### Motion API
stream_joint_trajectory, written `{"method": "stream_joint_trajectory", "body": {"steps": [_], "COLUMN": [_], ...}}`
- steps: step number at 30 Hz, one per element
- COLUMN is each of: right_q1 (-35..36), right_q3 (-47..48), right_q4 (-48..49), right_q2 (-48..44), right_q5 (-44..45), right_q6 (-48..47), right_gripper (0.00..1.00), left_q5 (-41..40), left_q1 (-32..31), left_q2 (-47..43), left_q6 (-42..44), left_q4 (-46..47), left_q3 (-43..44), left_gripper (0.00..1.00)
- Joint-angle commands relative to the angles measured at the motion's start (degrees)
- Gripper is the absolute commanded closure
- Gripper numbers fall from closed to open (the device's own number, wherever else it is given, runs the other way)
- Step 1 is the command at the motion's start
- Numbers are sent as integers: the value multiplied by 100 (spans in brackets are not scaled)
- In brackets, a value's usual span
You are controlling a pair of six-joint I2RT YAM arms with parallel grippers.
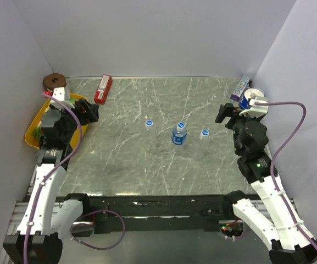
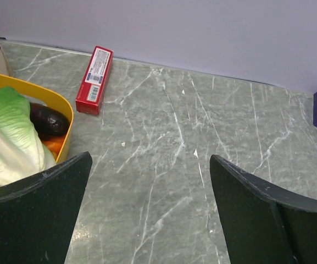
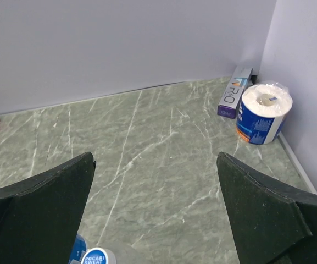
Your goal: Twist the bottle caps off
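Three small clear bottles stand upright in a row mid-table, each with a blue and white cap: the left cap (image 1: pixel 149 123), the middle cap (image 1: pixel 181 126) and the right cap (image 1: pixel 205 133). The middle bottle (image 1: pixel 179 136) shows a blue label. My left gripper (image 1: pixel 89 113) (image 2: pixel 150 158) is open over bare marble at the left, well apart from the bottles. My right gripper (image 1: pixel 224 113) (image 3: pixel 155 157) is open at the right, nothing between its fingers. One cap (image 3: pixel 95 257) peeks in at the bottom edge of the right wrist view, below the left finger (image 3: pixel 43 209).
A yellow tray (image 1: pixel 33 122) (image 2: pixel 37 85) with lettuce (image 2: pixel 4 132) sits at the left edge, a brown round object (image 1: pixel 54 81) behind it. A red box (image 1: pixel 103 88) (image 2: pixel 95 80) lies at the back left. A purple box (image 1: pixel 239 88) (image 3: pixel 234 93) and a toilet roll (image 3: pixel 263 113) stand back right.
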Motion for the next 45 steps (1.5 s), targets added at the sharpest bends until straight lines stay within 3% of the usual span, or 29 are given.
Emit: {"method": "stream_joint_trajectory", "body": {"steps": [1, 12, 17, 20, 22, 26, 29, 37, 41, 45], "right_q1": [26, 17, 26, 26, 26, 26, 26, 26, 26, 26], "right_q3": [165, 200, 384, 480, 525, 569, 551, 569, 490, 507], "right_q4": [68, -98, -265, -371, -406, -424, -459, -555, -555, -626], "right_q2": [-77, -138, -59, 37, 116, 196, 187, -50, -164, -182], "right_q5": [-57, -180, -311, -505, -662, -821, -865, -962, -971, -945], "right_q6": [46, -60, -51, -77, -51, -42, -25, 46, 116, 125], "right_gripper": [0, 0, 0, 0, 0, 0, 0, 0, 0, 1], "left_q5": [32, 101, 961, 964, 665, 831, 849, -20, -416, -304], "left_q1": [25, 16, 7, -421, -1141, -2213, -2593, -3253, -3543, -3614], "left_q2": [33, -46, -90, 50, 147, 244, 288, 700, 1140, 1561], "left_q6": [-35, -26, 106, 211, 299, 159, 27, -44, 185, 237], "left_q4": [49, 110, 373, 199, 181, 732, 1365, 3456, 4003, 4522], "left_q3": [275, 249, 99, 239, 257, -93, -435, -1754, -1887, -2019], "left_gripper": [4, 4, 4, 1, 1, 4, 4, 4, 4, 4]}}
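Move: The leftmost clear bottle, its cap still on, stands level with the left hand, about 25 cm to its right, its middle some 20 cm lower. The blue-labelled bottle is roughly 12 cm farther right and a centimetre nearer the base; the vegetable basket's middle lies about 15 cm to the left of the hand and 3 cm farther out. From the right hand, the leftmost bottle is around 33 cm left and 3 cm ahead. The leftmost bottle is what the left hand heads for: with fingers wide open it sweeps about 20 cm right, away from the basket, drawing back a little and swinging clockwise some 35 degrees, then sinks about 10 cm late on, stopping just short of the cap, untouched. The right hand, also open and empty, drifts slightly left and turns a little counter-clockwise. ##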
